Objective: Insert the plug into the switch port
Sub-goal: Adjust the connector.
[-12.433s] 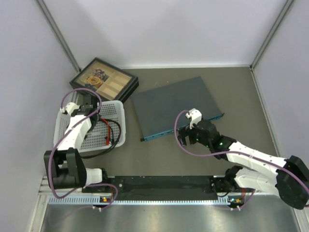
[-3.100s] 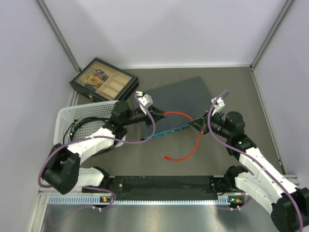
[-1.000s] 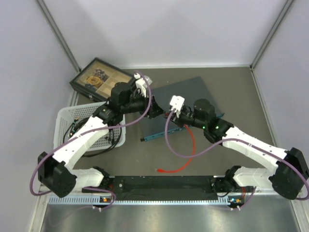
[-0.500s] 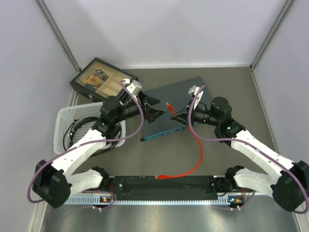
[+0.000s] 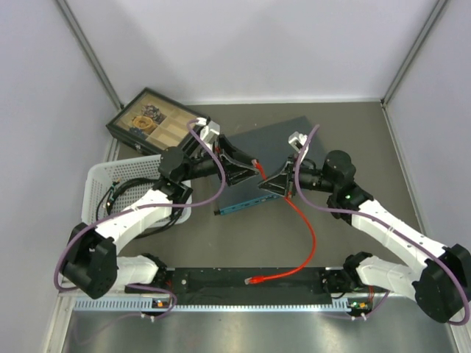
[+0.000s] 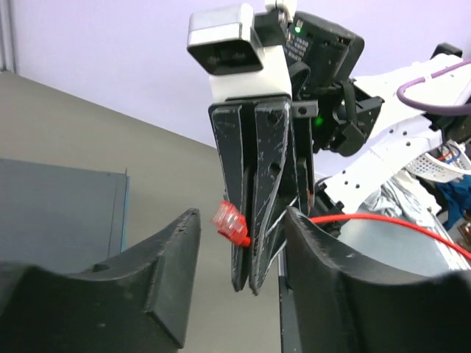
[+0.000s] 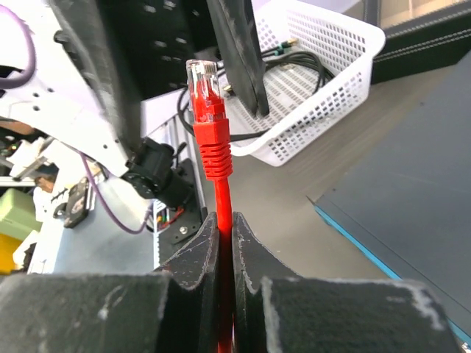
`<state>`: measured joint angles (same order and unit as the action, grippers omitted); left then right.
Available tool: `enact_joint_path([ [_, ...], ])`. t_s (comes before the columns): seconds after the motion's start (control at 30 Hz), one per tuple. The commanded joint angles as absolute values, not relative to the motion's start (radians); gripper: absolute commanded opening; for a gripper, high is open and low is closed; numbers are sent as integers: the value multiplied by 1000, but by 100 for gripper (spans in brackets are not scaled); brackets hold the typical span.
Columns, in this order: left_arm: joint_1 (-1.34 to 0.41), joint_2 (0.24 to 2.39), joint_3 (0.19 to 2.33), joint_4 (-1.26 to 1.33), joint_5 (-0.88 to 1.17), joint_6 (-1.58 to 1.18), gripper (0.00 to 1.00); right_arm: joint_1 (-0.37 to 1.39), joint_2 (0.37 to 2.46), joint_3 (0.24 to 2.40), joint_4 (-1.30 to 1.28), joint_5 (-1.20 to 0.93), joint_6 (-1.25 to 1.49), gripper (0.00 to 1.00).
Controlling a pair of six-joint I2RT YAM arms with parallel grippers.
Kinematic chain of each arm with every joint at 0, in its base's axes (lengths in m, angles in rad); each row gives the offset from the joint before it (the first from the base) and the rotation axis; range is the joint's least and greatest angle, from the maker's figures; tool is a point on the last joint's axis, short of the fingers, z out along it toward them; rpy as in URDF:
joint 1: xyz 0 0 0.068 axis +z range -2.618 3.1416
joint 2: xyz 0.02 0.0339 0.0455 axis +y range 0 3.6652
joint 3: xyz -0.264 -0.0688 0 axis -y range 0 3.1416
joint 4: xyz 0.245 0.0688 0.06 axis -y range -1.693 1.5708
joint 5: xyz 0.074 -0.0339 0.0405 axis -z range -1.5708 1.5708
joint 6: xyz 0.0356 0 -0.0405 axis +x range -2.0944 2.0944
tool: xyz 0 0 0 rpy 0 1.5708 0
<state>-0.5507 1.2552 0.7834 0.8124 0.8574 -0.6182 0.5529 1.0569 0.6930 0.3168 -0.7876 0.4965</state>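
Note:
The red cable's clear-tipped plug (image 7: 204, 87) stands up out of my right gripper (image 7: 225, 224), which is shut on the cable just below the plug's boot. My left gripper (image 6: 241, 239) is open, with its fingers (image 6: 158, 268) on either side of the plug (image 6: 229, 225) and of the right gripper's tips; no contact shows. From above, both grippers meet over the near left part of the switch (image 5: 294, 143), left gripper (image 5: 250, 175) facing right gripper (image 5: 268, 184), plug (image 5: 257, 162) between them. The switch's teal port edge (image 5: 239, 205) faces the arms. The cable (image 5: 309, 243) trails down to the base rail.
A white basket (image 5: 103, 193) holding black cables sits left of the switch, with a black compartmented tray box (image 5: 158, 121) behind it. The cable's free plug (image 5: 252, 280) lies on the black base rail (image 5: 206, 279). Walls close in the table on three sides.
My left gripper has moved toward the right one and its jaws have narrowed around the plug. The right gripper shifted slightly left. The cable's free end slid right along the base rail.

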Motion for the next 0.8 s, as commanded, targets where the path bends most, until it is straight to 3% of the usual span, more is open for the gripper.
enact_joint_path([
  [0.0,-551,1261,818,911,905,-661,50,541,1061,693,413,-830,546,0],
  [0.37,-551,1244,805,914,871,-663,1,540,1134,690,422,-894,581,0],
  [0.53,-552,1224,784,891,829,-669,0,541,1131,689,414,-894,581,1],
  [0.57,-552,1209,781,850,780,-669,0,540,1123,692,397,-867,571,11],
  [0.63,-557,1195,766,809,724,-670,0,540,1083,707,324,-833,505,16],
  [0.77,-580,1148,752,640,549,-655,0,540,1004,747,177,-686,356,47],
])
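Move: Between the left hand's half-open fingertips stands the red plug, its middle within about 1 cm to the right of that hand point. The closed right fingertips, still holding the cable, lie some 3 cm back, 3 cm right and 4 cm below the left hand point. The switch's middle is roughly 12 cm ahead, 5 cm right and 28 cm down. From the right hand, the plug sits about 2 cm ahead, 2 cm left and 4 cm up. Closing fully on the red plug, the left fingers pinch it while that hand stays almost in place, then carry it about 1 cm forward with a slight downward tip. The right hand keeps its grip on the cable, easing barely 1 cm left, until the left fingers are shut; then its fingers open about a third and it sinks some 1.5 cm, away from the plug. ##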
